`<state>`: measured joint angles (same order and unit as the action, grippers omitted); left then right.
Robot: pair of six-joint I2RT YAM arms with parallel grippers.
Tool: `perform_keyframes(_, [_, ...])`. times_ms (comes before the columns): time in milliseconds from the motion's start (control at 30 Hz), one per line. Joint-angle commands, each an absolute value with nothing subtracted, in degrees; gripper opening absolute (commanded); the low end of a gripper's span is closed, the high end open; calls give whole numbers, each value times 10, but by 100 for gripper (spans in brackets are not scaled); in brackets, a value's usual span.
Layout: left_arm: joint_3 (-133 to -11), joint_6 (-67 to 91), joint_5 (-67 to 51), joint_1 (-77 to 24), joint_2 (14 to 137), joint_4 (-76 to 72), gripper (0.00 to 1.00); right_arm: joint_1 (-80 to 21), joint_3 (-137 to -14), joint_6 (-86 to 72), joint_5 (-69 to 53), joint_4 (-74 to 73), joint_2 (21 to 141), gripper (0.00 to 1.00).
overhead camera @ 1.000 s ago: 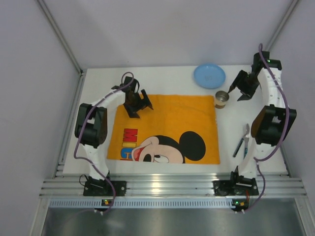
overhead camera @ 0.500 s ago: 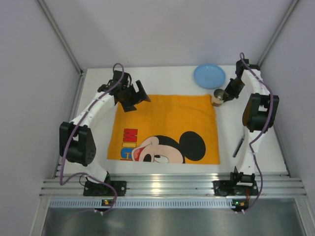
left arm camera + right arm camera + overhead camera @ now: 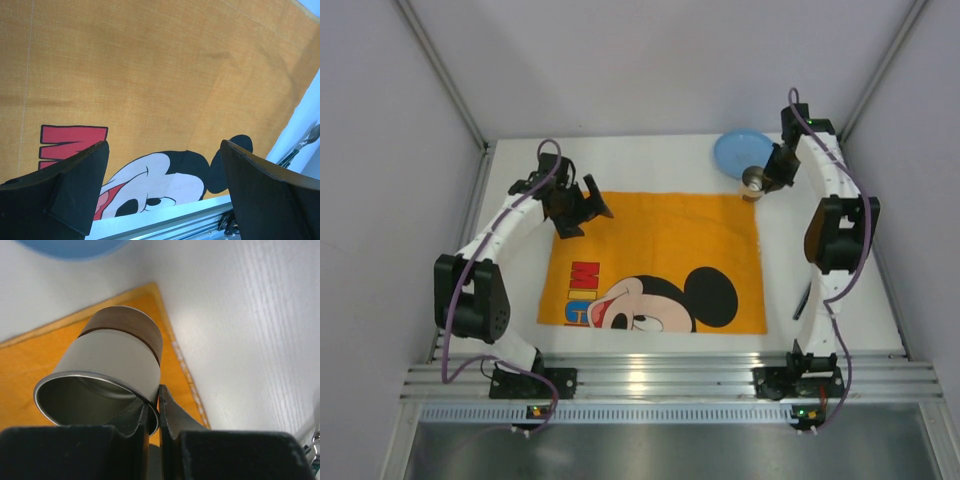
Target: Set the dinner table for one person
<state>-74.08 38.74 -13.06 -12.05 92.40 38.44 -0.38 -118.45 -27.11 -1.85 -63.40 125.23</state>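
Observation:
On the white dinner table lies an orange cartoon-mouse placemat. My right gripper is shut on the rim of a metal cup, one finger inside and one outside. The right wrist view shows the cup tilted in the gripper, above the placemat's far right corner. A blue plate sits just behind the cup. My left gripper hangs open and empty over the placemat's far left part, its fingertips wide apart around.
A dark-handled piece of cutlery lies right of the placemat, mostly hidden behind the right arm; the left wrist view shows a spoon-like tip there. Enclosure walls stand close on both sides. An aluminium rail runs along the near edge.
My right gripper closed on the cup's rim and carried it a little back and left, toward the plate. The left arm drew slightly left, still open.

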Motion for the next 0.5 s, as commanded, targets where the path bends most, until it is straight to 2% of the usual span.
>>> perform_keyframes(0, [-745,374,-130,-120,914,376,98,-55,-1166,-272,-18,-632,1170,0])
perform_keyframes(233, [-758,364,-129,-120,921,382,98,-100,-1101,-297,-21,-611,1157,0])
perform_keyframes(467, [-755,353,-136,-105,918,390,98,-132,-1088,-299,-11,-602,1209,0])
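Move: The right hand, with the cup already pinched by its near-right rim, the cup's middle about 4 cm to its left and 3 cm below, hangs roughly over the far-right corner of the orange mat; that corner lies some 2 cm ahead and 11 cm down. The bare mat spot for the cup is about 5 cm back, 12 cm left and 11 cm below. The blue plate lies around 14 cm ahead and 4 cm left. From the left hand that spot is roughly 36 cm right, 4 cm ahead, 14 cm below. Carrying the cup inward over the mat, the right hand swings about 9 cm left and 5 cm back, away from the blue plate. It arcs up 2 to 3 cm, then sinks as far again while the sideways travel dies out, turning some 10 degrees counter-clockwise with the fingers still shut on the rim. ##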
